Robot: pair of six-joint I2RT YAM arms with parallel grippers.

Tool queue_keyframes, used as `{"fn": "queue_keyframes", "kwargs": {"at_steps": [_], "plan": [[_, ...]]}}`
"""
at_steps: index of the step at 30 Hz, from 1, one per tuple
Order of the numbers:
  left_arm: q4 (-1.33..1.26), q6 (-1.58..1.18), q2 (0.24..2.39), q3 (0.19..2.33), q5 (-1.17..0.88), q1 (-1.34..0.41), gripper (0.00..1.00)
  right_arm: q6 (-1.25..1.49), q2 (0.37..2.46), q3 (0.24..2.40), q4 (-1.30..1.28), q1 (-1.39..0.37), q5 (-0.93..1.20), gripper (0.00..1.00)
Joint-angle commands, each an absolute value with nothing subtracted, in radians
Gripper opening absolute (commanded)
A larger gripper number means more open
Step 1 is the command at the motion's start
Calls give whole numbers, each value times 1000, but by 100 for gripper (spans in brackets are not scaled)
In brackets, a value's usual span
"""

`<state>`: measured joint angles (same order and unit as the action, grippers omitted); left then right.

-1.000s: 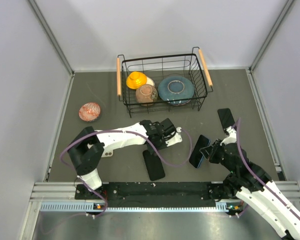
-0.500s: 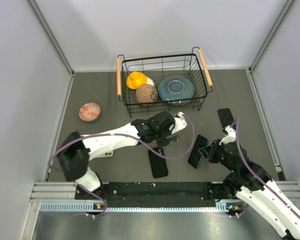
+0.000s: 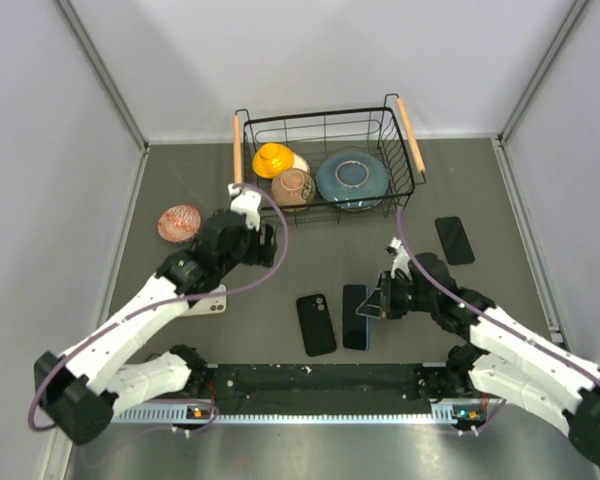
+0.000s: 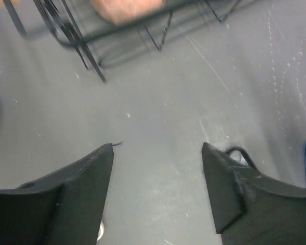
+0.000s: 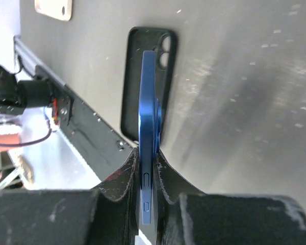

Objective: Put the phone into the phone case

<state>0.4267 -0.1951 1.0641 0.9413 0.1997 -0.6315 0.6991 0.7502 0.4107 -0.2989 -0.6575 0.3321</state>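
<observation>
The black phone case (image 3: 316, 324) lies flat near the front edge, hollow side up; it also shows in the right wrist view (image 5: 143, 81). My right gripper (image 3: 383, 303) is shut on the blue phone (image 3: 356, 316) and holds it on edge just right of the case. In the right wrist view the phone (image 5: 149, 122) stands edge-on between the fingers of the right gripper (image 5: 149, 155), its far end over the case. My left gripper (image 3: 265, 245) is open and empty, back near the basket; in the left wrist view the left gripper (image 4: 158, 153) has only bare table between its fingers.
A wire basket (image 3: 242, 150) at the back holds an orange bowl (image 3: 274, 158), a brown bowl (image 3: 293, 185) and a blue plate (image 3: 351, 178). A reddish bowl (image 3: 180, 223) sits at the left. A black phone (image 3: 454, 240) lies at the right. A beige flat item (image 3: 212, 301) lies under the left arm.
My left arm has pulled back from the case toward the basket, open. My right gripper has carried the blue phone left, down beside the case.
</observation>
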Motion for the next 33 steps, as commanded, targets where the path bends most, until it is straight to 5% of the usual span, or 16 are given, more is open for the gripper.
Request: {"fn": "queue_keyframes", "kwargs": {"at_steps": [1,3,4,5,16,33], "plan": [[356,-328,930,775,78,-627,48,713,923,512,-20,-653,587,0],[383,-376,902,732,49,-627,33,733,1015,546,-8,-653,606,0],[385,-391,894,715,5,-627,7,739,1046,560,20,-657,624,0],[385,-411,897,700,-32,-626,0,744,1099,574,23,-655,633,0],[91,-641,1038,451,-360,-630,0,768,1376,762,-69,-704,690,0],[8,-690,1204,387,-356,-663,0,770,1515,776,-103,-733,676,0]]}}
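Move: The right hand holds the phone by one long edge. The open phone case lies about 12 cm to this hand's left, 3 cm back and 8 cm below; a spare black phone lies some 18 cm ahead and 23 cm to its right. From the raised, empty left hand, the case is roughly 15 cm back, 13 cm right and 18 cm below, while the white phone lies about 9 cm back, 15 cm left and equally low. Keeping its pinch on the phone's edge, the right hand carries it about 9 cm left to the case, rising slightly and swinging a little forward and back on the way, then sinks some 4 cm while the wrist tips a good 20 degrees further down and turns slightly counter-clockwise. Meanwhile the left hand shuts its wide-open fingers early on and drops about 18 cm while drawing back 12 cm and easing 5 cm right, tipping steeply down so that the closed tips come close beside the case's left side; no contact there can be made out. ##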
